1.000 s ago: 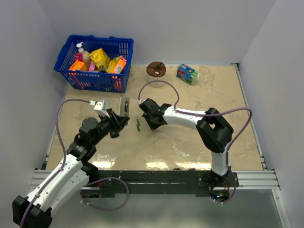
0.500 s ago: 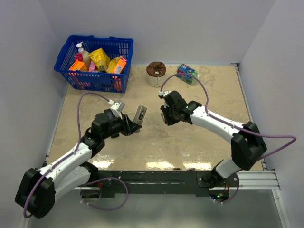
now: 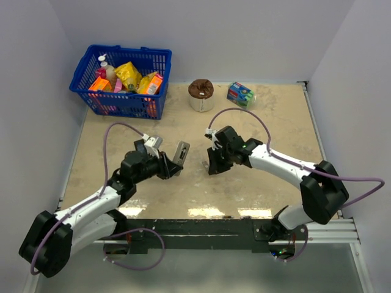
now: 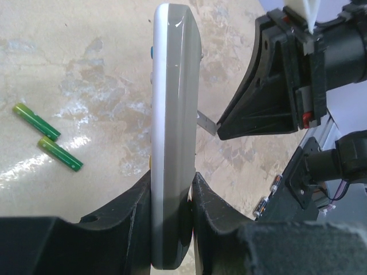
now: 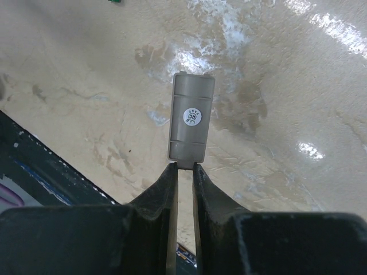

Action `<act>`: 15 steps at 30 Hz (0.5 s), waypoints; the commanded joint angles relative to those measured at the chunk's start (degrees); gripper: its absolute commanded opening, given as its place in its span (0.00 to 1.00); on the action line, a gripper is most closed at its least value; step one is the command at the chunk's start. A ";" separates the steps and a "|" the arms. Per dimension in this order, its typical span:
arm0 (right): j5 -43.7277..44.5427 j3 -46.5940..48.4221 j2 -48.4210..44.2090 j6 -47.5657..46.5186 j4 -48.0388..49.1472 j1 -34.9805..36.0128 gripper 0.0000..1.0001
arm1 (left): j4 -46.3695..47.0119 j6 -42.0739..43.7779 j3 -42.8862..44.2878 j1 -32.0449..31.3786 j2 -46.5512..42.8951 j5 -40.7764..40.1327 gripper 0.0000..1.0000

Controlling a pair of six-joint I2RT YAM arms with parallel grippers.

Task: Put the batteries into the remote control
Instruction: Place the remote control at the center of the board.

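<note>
My left gripper (image 4: 171,179) is shut on the remote control (image 4: 172,114), held edge-on with its white face to the left and grey back to the right; the top view shows this gripper (image 3: 173,163) holding the remote control (image 3: 181,152) above the table. Just to its right, my right gripper (image 3: 213,165) is shut on a small grey battery cover (image 5: 192,120) with a round sticker, pinched by one end between the fingertips of the right gripper (image 5: 184,167). Two small dark batteries (image 4: 275,184) lie on the table below, at the lower right of the left wrist view.
Two green-and-yellow sticks (image 4: 34,121) lie on the table left of the remote. A blue basket (image 3: 149,58) of packets stands at the back left, a brown-topped white cup (image 3: 200,94) and a green-blue packet (image 3: 241,94) at the back. A black rail (image 3: 201,227) runs along the near edge.
The left gripper has carried the remote rightward toward the middle. The right gripper swung away to the right with the cover, then came a little nearer.
</note>
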 commanded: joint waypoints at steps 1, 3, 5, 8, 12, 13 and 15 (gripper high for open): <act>0.15 -1.14 -2.81 3.09 3.09 -0.76 0.00 | 3.53 1.34 1.41 -3.59 4.59 -2.28 0.00; 2.78 -1.76 -4.74 4.23 2.83 -1.20 0.00 | 2.82 1.61 3.69 -6.04 9.23 -1.94 0.00; 8.32 -1.94 -6.93 4.59 2.30 -1.12 0.00 | 3.87 0.65 4.93 -8.07 12.23 -2.46 0.00; 14.65 -2.55 -11.05 5.91 1.51 -1.20 0.00 | 4.84 -0.93 7.48 -9.74 18.12 -1.68 0.00; 19.06 -3.78 -16.15 6.70 2.47 -1.20 0.00 | 5.10 -1.03 12.48 -12.47 27.34 -0.36 0.00; 19.15 -3.96 -17.04 6.44 2.91 -1.20 0.00 | 5.37 -1.02 13.19 -12.82 28.84 0.08 0.00; 18.80 -4.31 -18.71 5.74 3.35 -1.20 0.00 | 5.46 -0.94 15.47 -14.05 32.79 1.05 0.00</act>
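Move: The left hand, holding the remote control, is bound for the board's centre, about 9 cm to its right, 3 cm ahead and 12 cm below. The green batteries lie on the board some 7 cm straight ahead and 13 cm below it. The battery cover, in the right fingers, is about 11 cm to its right, 3 cm ahead and 6 cm lower. From the right hand, the board's centre is some 4 cm left, 3 cm ahead and 8 cm below. Still gripping the remote by its lower end, the left hand sinks about 7 cm and goes as far to the right, towards the board's centre, its fingers tipping some 15 degrees further down and swinging a little clockwise. The right hand keeps the battery cover pinched and, after a brief pause, lifts about 6 cm while drawing right and forward, clear of the incoming remote. ##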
